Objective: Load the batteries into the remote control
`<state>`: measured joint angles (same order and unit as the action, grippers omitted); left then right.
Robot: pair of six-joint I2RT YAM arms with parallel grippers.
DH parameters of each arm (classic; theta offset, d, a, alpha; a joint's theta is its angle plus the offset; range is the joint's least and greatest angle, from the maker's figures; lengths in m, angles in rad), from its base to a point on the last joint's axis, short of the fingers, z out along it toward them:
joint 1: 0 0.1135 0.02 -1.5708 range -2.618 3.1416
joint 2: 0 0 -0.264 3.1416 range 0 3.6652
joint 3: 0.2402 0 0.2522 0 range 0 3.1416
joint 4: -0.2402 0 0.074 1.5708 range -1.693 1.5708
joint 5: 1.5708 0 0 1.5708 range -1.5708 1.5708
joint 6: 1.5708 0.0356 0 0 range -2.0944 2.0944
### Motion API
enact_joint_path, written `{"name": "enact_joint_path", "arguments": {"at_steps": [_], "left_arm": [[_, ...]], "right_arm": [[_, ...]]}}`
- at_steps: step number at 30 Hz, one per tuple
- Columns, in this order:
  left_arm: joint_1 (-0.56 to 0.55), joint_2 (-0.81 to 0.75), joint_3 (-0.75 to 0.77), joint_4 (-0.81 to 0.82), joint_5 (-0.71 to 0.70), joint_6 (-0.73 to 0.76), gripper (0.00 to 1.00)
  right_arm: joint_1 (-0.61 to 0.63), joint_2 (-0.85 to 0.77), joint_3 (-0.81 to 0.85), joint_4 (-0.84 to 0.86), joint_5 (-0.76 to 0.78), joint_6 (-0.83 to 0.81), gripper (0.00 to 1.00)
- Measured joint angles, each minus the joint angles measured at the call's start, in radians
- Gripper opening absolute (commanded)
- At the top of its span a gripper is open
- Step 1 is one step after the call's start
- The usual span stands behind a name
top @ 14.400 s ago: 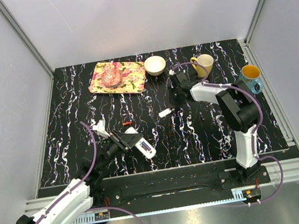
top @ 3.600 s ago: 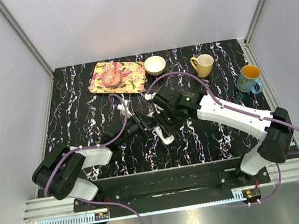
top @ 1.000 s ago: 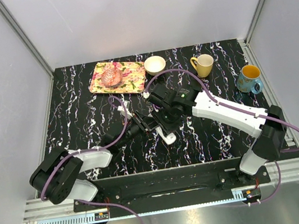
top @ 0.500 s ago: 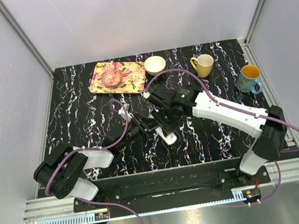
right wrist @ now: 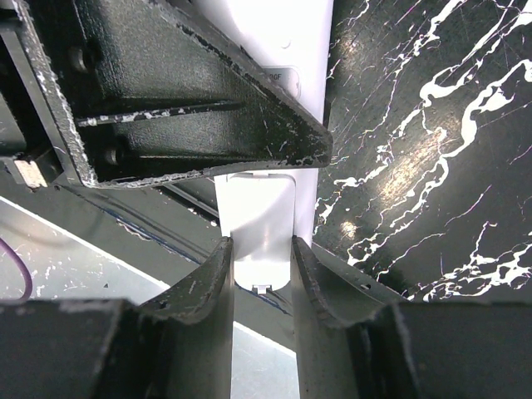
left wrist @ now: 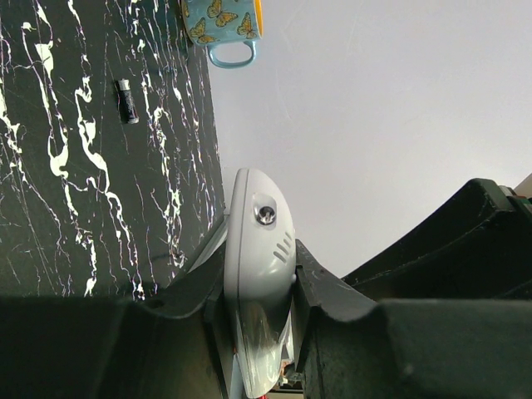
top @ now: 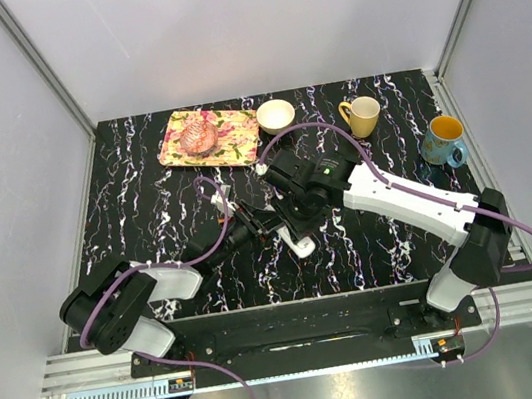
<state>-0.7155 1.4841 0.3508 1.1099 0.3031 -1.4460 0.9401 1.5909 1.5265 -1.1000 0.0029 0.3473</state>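
Observation:
My left gripper (top: 264,222) (left wrist: 259,268) is shut on the remote control (left wrist: 258,241), a slim white bar seen edge-on between its fingers. The bar's near end (top: 302,246) pokes out below both grippers at mid-table. The right gripper (top: 295,221) (right wrist: 262,249) meets it from the right, shut on a small flat white cover piece (right wrist: 263,218) with a clip tab. The cover lies against the remote's white face (right wrist: 278,33), right below a left finger (right wrist: 183,100). One dark battery (left wrist: 126,100) lies on the black marbled table. The other batteries are hidden.
At the back stand a floral tray (top: 235,144) with a pink object, a white bowl (top: 276,115) and a yellow mug (top: 362,115). A blue butterfly mug (top: 444,139) (left wrist: 220,25) sits at the right. Grey walls enclose the table.
The left arm's elbow has shifted a little. Both grippers stay together at mid-table with the same grips.

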Motion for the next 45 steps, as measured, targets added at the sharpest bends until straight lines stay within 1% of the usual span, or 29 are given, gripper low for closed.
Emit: {"name": "enact_joint_path", "arguments": {"at_steps": [5, 11, 19, 26, 34, 40, 45], "left_arm": [[-0.005, -0.006, 0.0, -0.002, -0.006, 0.012, 0.0], [-0.011, -0.021, 0.0, -0.013, -0.019, 0.035, 0.0], [-0.029, -0.029, 0.0, -0.017, -0.014, 0.042, 0.0], [-0.032, -0.029, 0.0, -0.017, -0.011, 0.042, 0.0], [-0.034, -0.03, 0.0, -0.016, -0.011, 0.042, 0.0], [-0.034, -0.03, 0.0, -0.016, -0.01, 0.042, 0.0], [-0.034, -0.03, 0.0, -0.017, -0.011, 0.043, 0.0]], "right_arm": [[0.0, -0.003, 0.0, -0.002, 0.002, 0.006, 0.36], [0.001, -0.004, 0.0, -0.002, 0.005, 0.016, 0.4], [0.0, -0.005, 0.0, 0.003, 0.032, 0.025, 0.48], [0.0, -0.007, 0.0, 0.01, 0.04, 0.036, 0.51], [0.0, -0.007, 0.0, 0.014, 0.04, 0.047, 0.53], [0.0, -0.007, 0.0, 0.011, 0.051, 0.056, 0.59], [0.0, -0.007, 0.0, 0.01, 0.061, 0.062, 0.61]]}}
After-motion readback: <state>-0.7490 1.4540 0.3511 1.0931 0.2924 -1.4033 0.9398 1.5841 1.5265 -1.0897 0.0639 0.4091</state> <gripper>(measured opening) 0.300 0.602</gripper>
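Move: The white battery cover, on the back of the remote, is at the right fingertips: its middle is about 1 cm ahead of the hand and 1 cm below. The remote's middle is roughly 5 cm ahead of that hand and 2 cm to its left; a red battery on the table is some 10 cm ahead, 18 cm left and well below. From the left hand, which clamps the remote, the cover is about 4 cm back and 3 cm right. The battery cover, pinched by its edges at first, is let go: the right fingers open steadily from about a third to well over half, that hand staying low over the remote's near end, easing about 1 cm forward and turning some 5 degrees clockwise. The left hand keeps its clamp on the remote and draws it about 1 cm back and slightly right, between the opening fingers. ##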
